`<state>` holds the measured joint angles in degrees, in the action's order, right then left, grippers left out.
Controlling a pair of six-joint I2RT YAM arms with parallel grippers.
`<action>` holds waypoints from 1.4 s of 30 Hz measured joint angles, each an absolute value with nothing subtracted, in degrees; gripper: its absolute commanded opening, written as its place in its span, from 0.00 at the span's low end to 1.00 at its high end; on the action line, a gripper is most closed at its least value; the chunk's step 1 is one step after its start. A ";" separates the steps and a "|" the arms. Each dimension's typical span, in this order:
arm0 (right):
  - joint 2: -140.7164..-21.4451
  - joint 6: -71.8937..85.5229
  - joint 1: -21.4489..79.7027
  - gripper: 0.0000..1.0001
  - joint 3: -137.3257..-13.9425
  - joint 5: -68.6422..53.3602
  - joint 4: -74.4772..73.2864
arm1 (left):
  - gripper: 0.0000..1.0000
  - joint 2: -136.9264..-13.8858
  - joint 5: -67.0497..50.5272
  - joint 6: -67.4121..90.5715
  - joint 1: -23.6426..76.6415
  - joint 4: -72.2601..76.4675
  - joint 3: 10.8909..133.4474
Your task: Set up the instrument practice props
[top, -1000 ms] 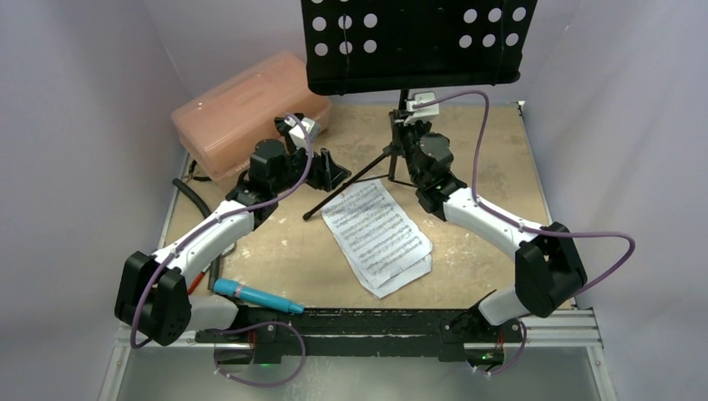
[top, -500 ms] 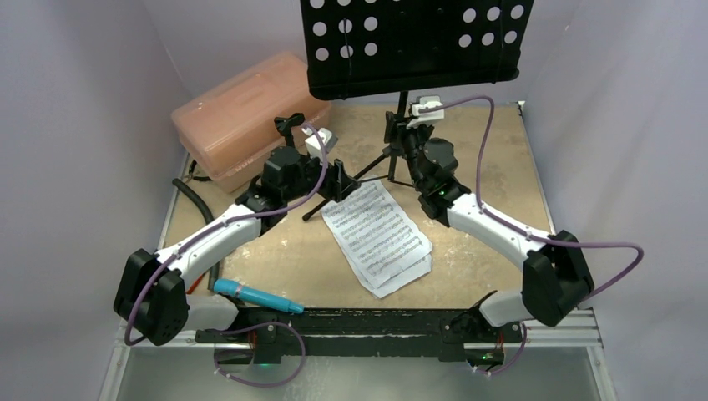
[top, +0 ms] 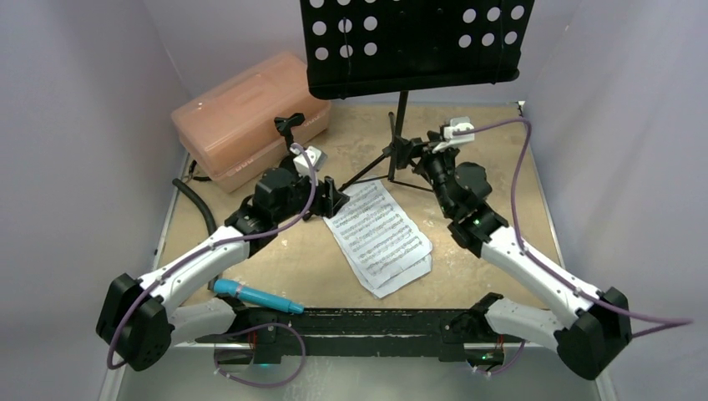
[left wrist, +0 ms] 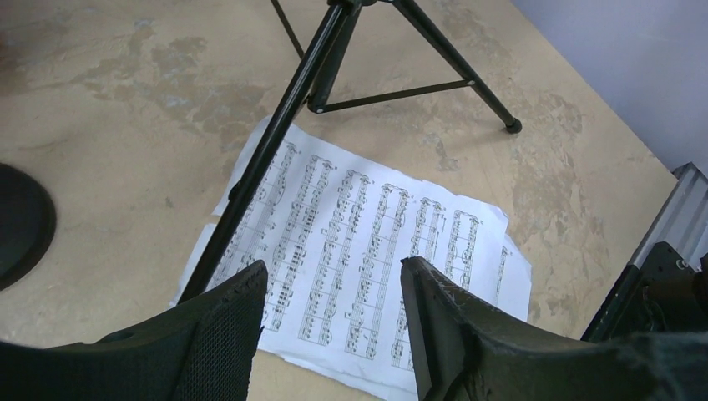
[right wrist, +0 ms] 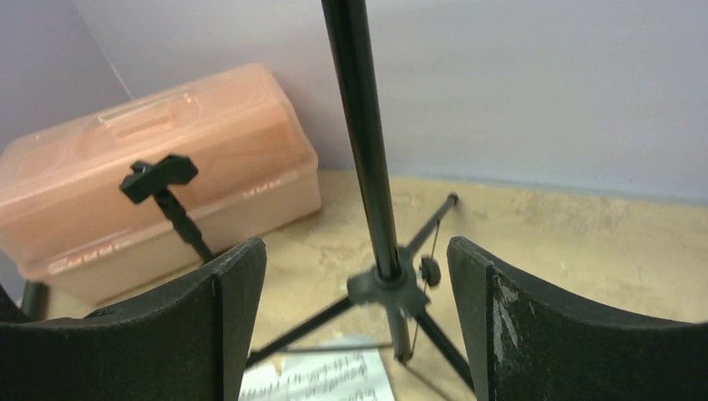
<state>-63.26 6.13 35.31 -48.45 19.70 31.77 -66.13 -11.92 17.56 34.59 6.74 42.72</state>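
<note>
The black music stand (top: 417,46) stands on its tripod at the back; its pole shows in the right wrist view (right wrist: 363,142). Two white sheet-music pages (top: 380,238) lie stacked on the table in front of it, and also show in the left wrist view (left wrist: 367,242). The small mic stand (top: 289,125) stands by the pink box, its base partly hidden by my left arm. The cyan microphone (top: 257,296) lies at the near left. My left gripper (top: 334,199) is open and empty, low over the pages' far-left edge (left wrist: 334,288). My right gripper (top: 417,150) is open and empty, facing the pole from the right without touching it (right wrist: 355,259).
The pink translucent box (top: 246,113) sits at the back left and shows in the right wrist view (right wrist: 150,167). One tripod leg (left wrist: 275,142) lies across the pages' corner. A black cable (top: 196,200) runs along the left edge. Grey walls close in the table.
My left gripper has drawn away from the mic stand and come toward the pages. My right gripper has backed off to the right from the music stand's pole.
</note>
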 measured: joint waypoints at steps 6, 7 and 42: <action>-51.77 12.16 35.31 0.83 -42.02 18.22 20.91 | 0.60 -59.59 -7.64 20.73 34.59 3.42 38.37; -50.52 12.97 35.31 0.83 -41.30 17.98 19.44 | 0.60 -58.54 -6.94 22.00 34.59 2.87 37.23; -60.01 44.01 31.55 0.86 -34.37 10.15 -13.72 | 0.62 -64.58 -2.11 76.16 34.59 12.51 16.08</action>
<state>-60.01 44.01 31.55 -34.37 10.15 -13.72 -64.58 -2.11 76.16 34.59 12.51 16.08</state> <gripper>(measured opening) 0.866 0.629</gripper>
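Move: The sheet music, which both hands are heading for, has its middle about 9 cm to the left hand's right, 3 cm back and 20 cm below. The foot of the stand's left leg is some 8 cm left and 3 cm ahead of the left hand, the microphone stand 16 cm ahead and 12 cm left. From the right hand the sheets lie 10 cm back, 5 cm left and 37 cm down; the stand pole is 8 cm ahead and 2 cm left. The right hand, already clear of the stand pole and still wide open, drops some 27 cm towards the sheet music, backing away from the pole by about 9 cm and tipping nearly 60 degrees until its fingers slant down. The left hand sinks about 15 cm at the same time, easing back and a little left to hang low by the sheets' left side, its half-open fingers dipping further and rolling some 60 degrees counter-clockwise as seen looking along them from the wrist. ##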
